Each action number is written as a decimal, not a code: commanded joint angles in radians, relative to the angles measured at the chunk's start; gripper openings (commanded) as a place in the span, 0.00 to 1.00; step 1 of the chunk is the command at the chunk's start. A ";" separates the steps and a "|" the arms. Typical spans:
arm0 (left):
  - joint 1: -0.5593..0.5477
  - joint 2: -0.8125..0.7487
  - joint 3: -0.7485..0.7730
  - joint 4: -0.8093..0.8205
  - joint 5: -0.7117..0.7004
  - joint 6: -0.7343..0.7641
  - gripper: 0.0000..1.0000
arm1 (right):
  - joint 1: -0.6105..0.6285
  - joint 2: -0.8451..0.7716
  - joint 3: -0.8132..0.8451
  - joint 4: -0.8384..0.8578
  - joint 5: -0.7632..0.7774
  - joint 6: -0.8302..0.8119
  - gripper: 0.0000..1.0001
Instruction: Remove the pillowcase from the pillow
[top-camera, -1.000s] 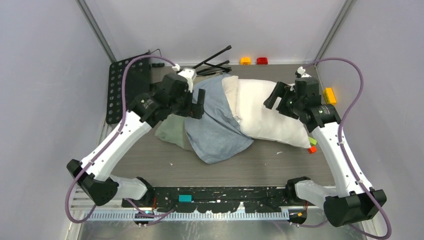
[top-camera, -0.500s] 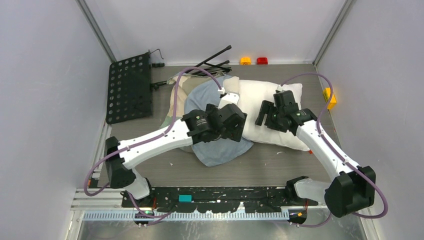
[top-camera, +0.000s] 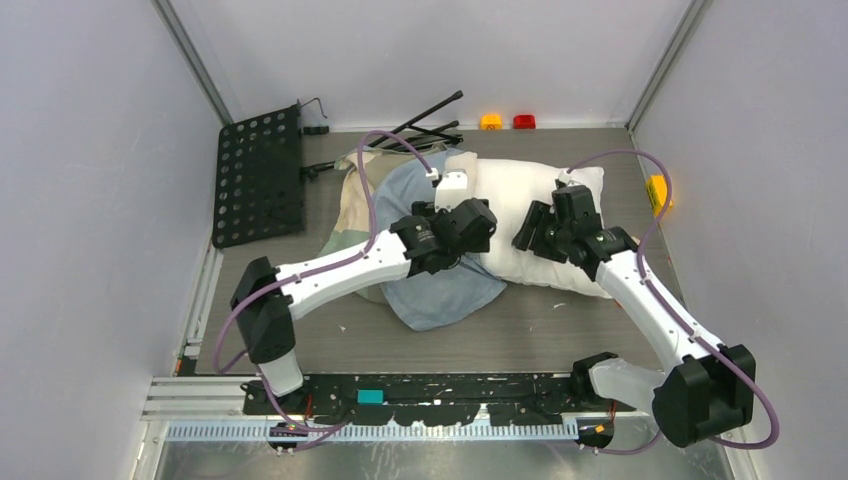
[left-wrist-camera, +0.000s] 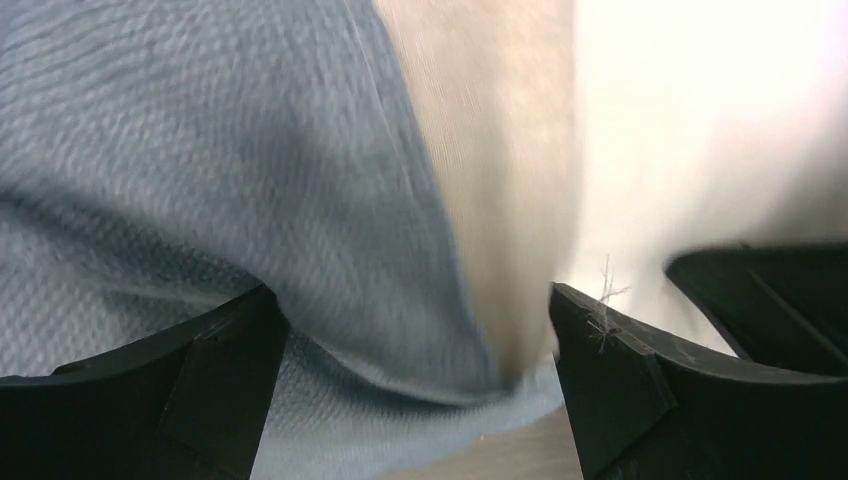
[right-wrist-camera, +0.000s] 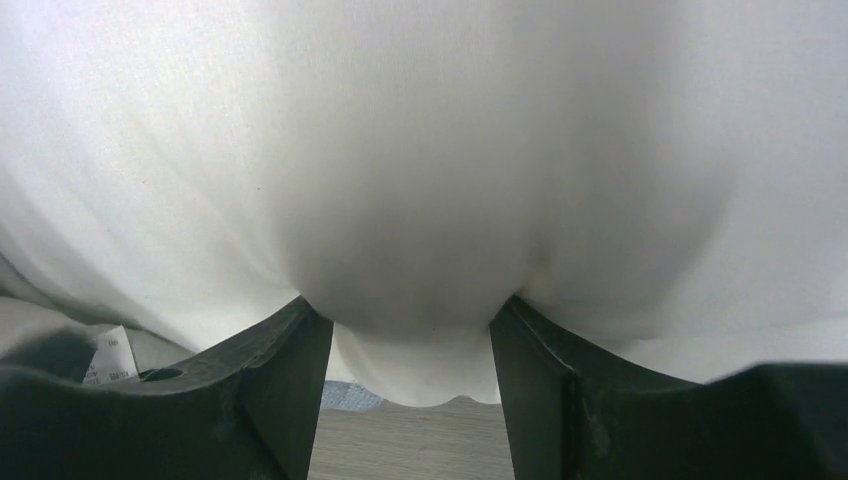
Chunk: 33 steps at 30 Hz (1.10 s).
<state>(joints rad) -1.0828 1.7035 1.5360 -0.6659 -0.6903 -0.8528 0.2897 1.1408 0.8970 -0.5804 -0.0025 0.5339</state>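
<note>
The white pillow (top-camera: 530, 205) lies across the middle right of the table. Its left end sits inside the pillowcase (top-camera: 440, 295), blue-grey on top, with patchwork blocks (top-camera: 352, 205) spread to the left. My left gripper (top-camera: 482, 226) is open over the cover's mouth. In the left wrist view the left gripper (left-wrist-camera: 410, 370) straddles blue-grey pillowcase (left-wrist-camera: 250, 180) with a cream hem, and bare pillow (left-wrist-camera: 680, 120) lies to the right. My right gripper (top-camera: 533, 232) presses on the pillow's near side. In the right wrist view the right gripper (right-wrist-camera: 412, 385) squeezes a bulge of pillow (right-wrist-camera: 420, 200) between its fingers.
A black perforated plate (top-camera: 258, 175) lies at the back left, with black rods (top-camera: 430, 118) behind the pillow. Orange (top-camera: 490, 121) and red (top-camera: 524, 121) blocks sit by the back wall, a yellow one (top-camera: 657, 190) at the right edge. A teal block (top-camera: 371, 397) rests on the front rail.
My left arm swung right from the cover's left side to the cover's mouth, and its jaws stayed wide open. The right gripper came down to the pillow's near side and its jaws narrowed on the pillow.
</note>
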 joint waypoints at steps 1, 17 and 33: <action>0.105 0.061 -0.022 0.120 0.111 -0.022 0.97 | -0.001 -0.033 -0.011 0.055 -0.003 0.013 0.59; 0.422 -0.458 -0.444 -0.020 0.008 0.137 0.40 | -0.181 -0.179 0.054 -0.058 0.335 0.041 0.00; 0.650 -0.510 -0.350 -0.043 0.348 0.317 0.25 | -0.188 -0.192 0.222 -0.127 0.251 -0.026 0.08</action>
<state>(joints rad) -0.5121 1.2209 1.1290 -0.6170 -0.2737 -0.6655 0.1661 0.9695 1.0195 -0.6979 0.0643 0.6155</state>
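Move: The pillowcase's bunched open edge lies between the left hand's wide-open fingers, about 4 cm ahead and 5 cm below the hand point, just to its left. From that hand the bare pillow is centred some 16 cm to the right, level front to back and about 8 cm lower; the black tripod legs are roughly 22 cm ahead, 7 cm left and 15 cm down. The right hand already straddles a pillow fold, straight below it by about 2 cm. The pillowcase edge gets pinched as the left hand dips forward and down about 5 cm, closes and then drags it some 20 cm left, away from the pillow, rising again and turning slightly counter-clockwise. Against this, the right fingers close fully on the pillow fold and draw it right and then mostly up, turning about 15 degrees clockwise. ##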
